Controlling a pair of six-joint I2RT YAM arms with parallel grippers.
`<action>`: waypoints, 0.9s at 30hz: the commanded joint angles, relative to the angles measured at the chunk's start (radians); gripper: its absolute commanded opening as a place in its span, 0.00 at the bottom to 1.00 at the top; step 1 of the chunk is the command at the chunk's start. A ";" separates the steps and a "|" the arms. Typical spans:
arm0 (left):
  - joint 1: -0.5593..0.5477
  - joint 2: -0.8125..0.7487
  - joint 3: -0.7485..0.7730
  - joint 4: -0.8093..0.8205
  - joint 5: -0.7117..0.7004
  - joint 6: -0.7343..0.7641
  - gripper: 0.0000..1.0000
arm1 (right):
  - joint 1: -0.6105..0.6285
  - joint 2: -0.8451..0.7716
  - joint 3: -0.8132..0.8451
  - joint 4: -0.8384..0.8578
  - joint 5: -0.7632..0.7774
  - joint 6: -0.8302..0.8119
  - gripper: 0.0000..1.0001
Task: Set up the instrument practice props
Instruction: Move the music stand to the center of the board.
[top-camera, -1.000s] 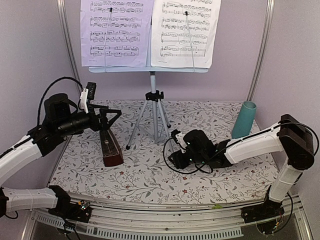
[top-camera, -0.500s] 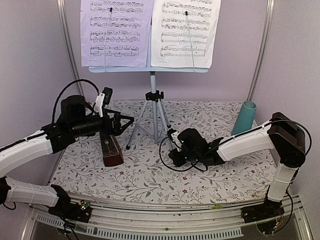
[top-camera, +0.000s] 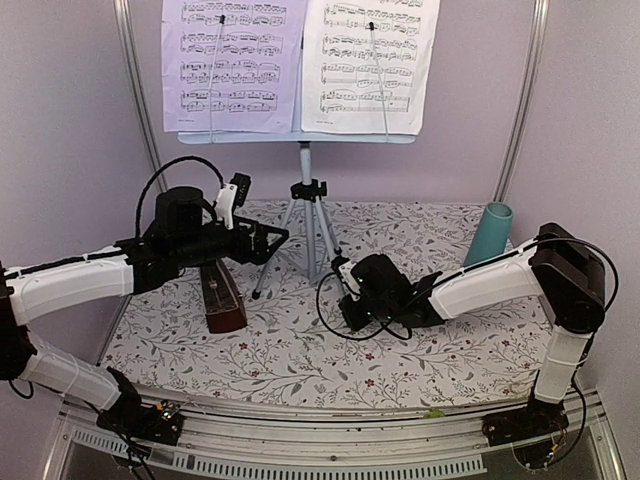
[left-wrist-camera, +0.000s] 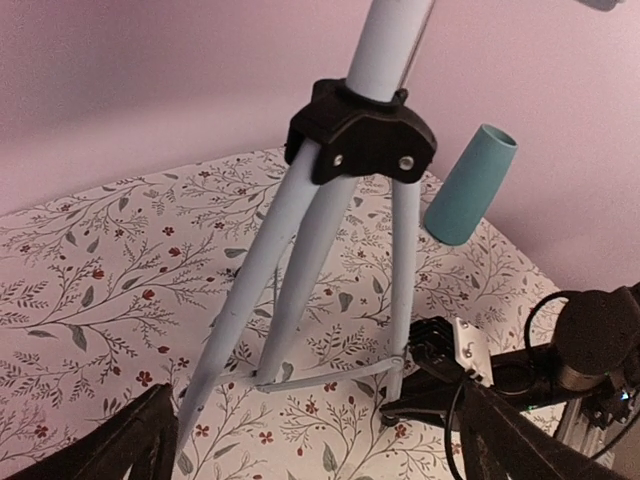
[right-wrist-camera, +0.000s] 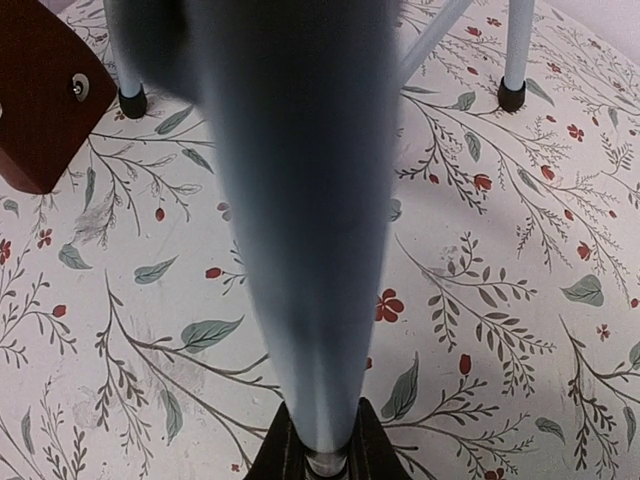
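The pale-blue music stand (top-camera: 305, 165) is at the back centre on silver tripod legs (left-wrist-camera: 280, 240). Two sheet-music pages (top-camera: 232, 65) rest on its tray. The dark-red-brown metronome (top-camera: 222, 300) stands left of the tripod, and one corner of it shows in the right wrist view (right-wrist-camera: 40, 100). My left gripper (top-camera: 275, 240) is open and level with the legs, just left of them. Its fingers (left-wrist-camera: 130, 440) frame the tripod without touching. My right gripper (right-wrist-camera: 318, 455) is shut low on the near right tripod leg (right-wrist-camera: 300, 200), just above the foot.
A teal cup (top-camera: 488, 240) stands upright at the back right of the floral-patterned tabletop (top-camera: 300, 350). The other two tripod feet (right-wrist-camera: 512, 95) rest on the cloth. Lilac walls with metal corner posts (top-camera: 522, 100) close in the back and sides.
My left arm has swung right, from over the metronome to the tripod, jaws still open. My right gripper has closed on the tripod leg.
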 joint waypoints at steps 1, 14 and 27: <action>-0.012 0.049 0.026 0.076 -0.101 -0.024 0.98 | -0.020 0.027 0.027 -0.024 0.057 0.003 0.00; 0.006 0.213 0.121 0.117 -0.117 -0.028 0.97 | -0.070 0.052 0.077 -0.069 0.082 0.015 0.00; 0.067 0.361 0.223 0.117 -0.091 -0.011 0.96 | -0.117 0.094 0.139 -0.080 0.081 0.000 0.00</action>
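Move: The open left hand is heading for the upper part of the stand's left leg, about 7 cm ahead and 3 cm to its right, level with it; the hub is some 8 cm ahead, 5 cm right and 5 cm up. The metronome lies about 13 cm left, 4 cm ahead and 22 cm below. The right hand already grips another leg just above its foot; the board's centre is roughly 11 cm ahead, 5 cm left and 5 cm below. Right hand pushes its gripped leg forward 4 cm while open left nears left leg, 8 cm forward, sinking. ##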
